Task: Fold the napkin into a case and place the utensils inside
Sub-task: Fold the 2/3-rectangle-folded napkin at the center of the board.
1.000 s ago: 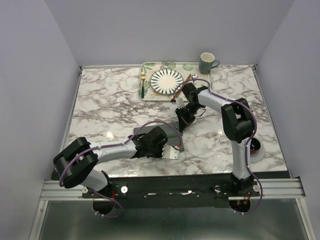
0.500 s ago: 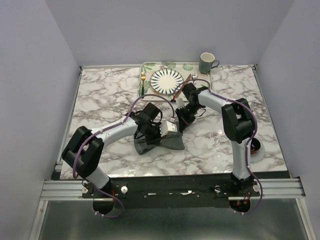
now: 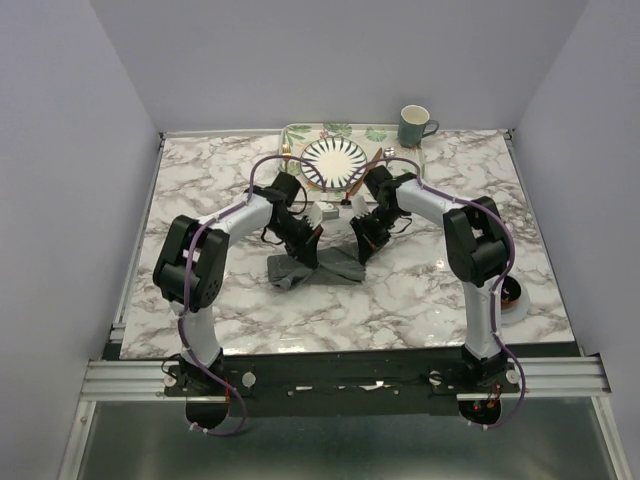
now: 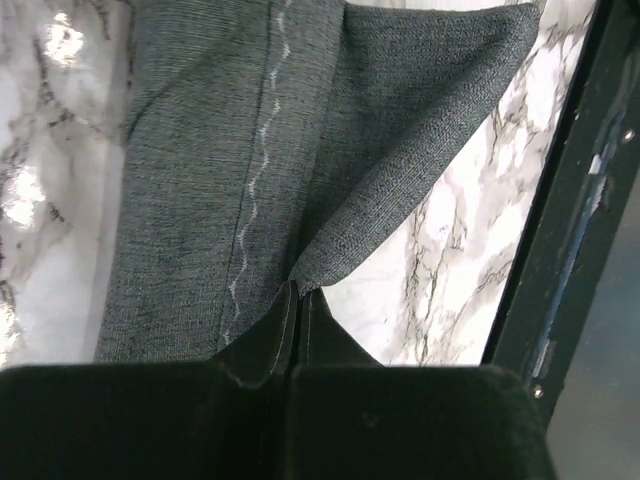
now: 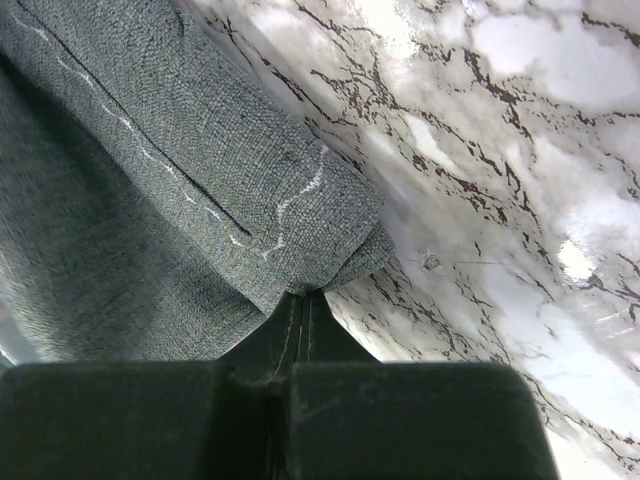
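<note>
The dark grey napkin (image 3: 318, 268) lies partly folded on the marble table, in front of the tray. My left gripper (image 3: 308, 248) is shut on a raised fold of the napkin (image 4: 220, 150), pinching the cloth at the fingertips (image 4: 298, 290). At the cloth's right end, my right gripper (image 3: 362, 250) is shut on a corner of the napkin (image 5: 150, 180), and that corner bunches at its tips (image 5: 306, 296). The brownish knife (image 3: 365, 170) leans on the striped plate (image 3: 333, 162). My left arm mostly hides the gold fork (image 3: 286, 150). I cannot pick out the spoon.
A leaf-patterned tray (image 3: 298, 132) at the back holds the plate, with a green mug (image 3: 413, 125) at its right end. A small round object (image 3: 511, 295) sits by the right arm's base. The black front rail (image 4: 570, 200) runs along the table's near edge.
My left arm has swung from the table's front toward the back, carrying the napkin's edge over so the cloth lies narrower. The right arm has stayed put, gripping its corner.
</note>
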Robot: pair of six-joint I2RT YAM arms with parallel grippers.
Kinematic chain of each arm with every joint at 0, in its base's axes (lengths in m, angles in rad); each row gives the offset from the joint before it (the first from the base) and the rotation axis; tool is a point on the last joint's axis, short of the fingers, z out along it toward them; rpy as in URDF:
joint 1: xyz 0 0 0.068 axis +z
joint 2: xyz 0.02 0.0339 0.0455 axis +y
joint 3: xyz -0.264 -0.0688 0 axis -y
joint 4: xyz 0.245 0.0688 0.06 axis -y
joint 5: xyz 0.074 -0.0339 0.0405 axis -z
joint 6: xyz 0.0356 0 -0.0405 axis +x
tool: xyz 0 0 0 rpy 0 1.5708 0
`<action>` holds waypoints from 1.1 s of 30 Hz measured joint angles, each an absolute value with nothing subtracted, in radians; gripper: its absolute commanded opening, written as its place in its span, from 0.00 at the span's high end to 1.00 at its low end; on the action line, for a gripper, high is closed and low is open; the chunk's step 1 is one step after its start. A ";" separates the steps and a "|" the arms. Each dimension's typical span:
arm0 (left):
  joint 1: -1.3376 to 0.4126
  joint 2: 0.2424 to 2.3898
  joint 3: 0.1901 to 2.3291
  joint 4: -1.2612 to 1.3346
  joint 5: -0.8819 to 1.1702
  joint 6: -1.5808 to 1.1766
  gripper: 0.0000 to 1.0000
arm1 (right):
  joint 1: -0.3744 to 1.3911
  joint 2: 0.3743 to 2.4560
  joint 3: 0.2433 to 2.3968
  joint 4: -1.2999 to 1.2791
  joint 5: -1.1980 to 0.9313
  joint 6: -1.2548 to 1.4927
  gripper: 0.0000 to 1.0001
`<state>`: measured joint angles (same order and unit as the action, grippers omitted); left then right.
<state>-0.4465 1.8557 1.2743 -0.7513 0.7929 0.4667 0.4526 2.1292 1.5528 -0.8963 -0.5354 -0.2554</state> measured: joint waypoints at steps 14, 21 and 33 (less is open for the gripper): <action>-0.322 2.054 1.387 -0.796 0.952 0.349 1.00 | 0.453 2.129 1.553 -0.897 -0.535 -0.274 0.99; -0.287 2.081 1.421 -0.808 1.003 0.282 1.00 | 0.453 2.129 1.553 -0.897 -0.535 -0.298 0.99; -0.268 2.182 1.493 -0.803 1.028 0.178 1.00 | 0.453 2.128 1.554 -0.899 -0.535 -0.353 0.99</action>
<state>-0.2684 2.1818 1.4933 -0.8032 1.0279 0.1783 0.4526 2.1277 1.5536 -0.8989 -0.5350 -0.3527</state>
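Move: The left gripper already holds the lifted flap of the napkin; the middle of the napkin's far edge lies about 7 cm ahead of it, level sideways, some 5 cm below. The napkin's right end is about 9 cm to its right and 4 cm ahead, and the tray's middle some 26 cm ahead and 7 cm right. The right gripper has that right end at its fingertips, with the far edge's middle about 9 cm left and 3 cm ahead. Bring the left gripper forward about 5 cm, carrying the pinched flap over the napkin towards its far edge; dip slightly, come back up, then sink to end some 2 cm lower. Turn the wrist about 30 degrees on the way, tipping it forward and swinging it counter-clockwise, fingers kept shut. Keep the right gripper almost still on the napkin's right end. ##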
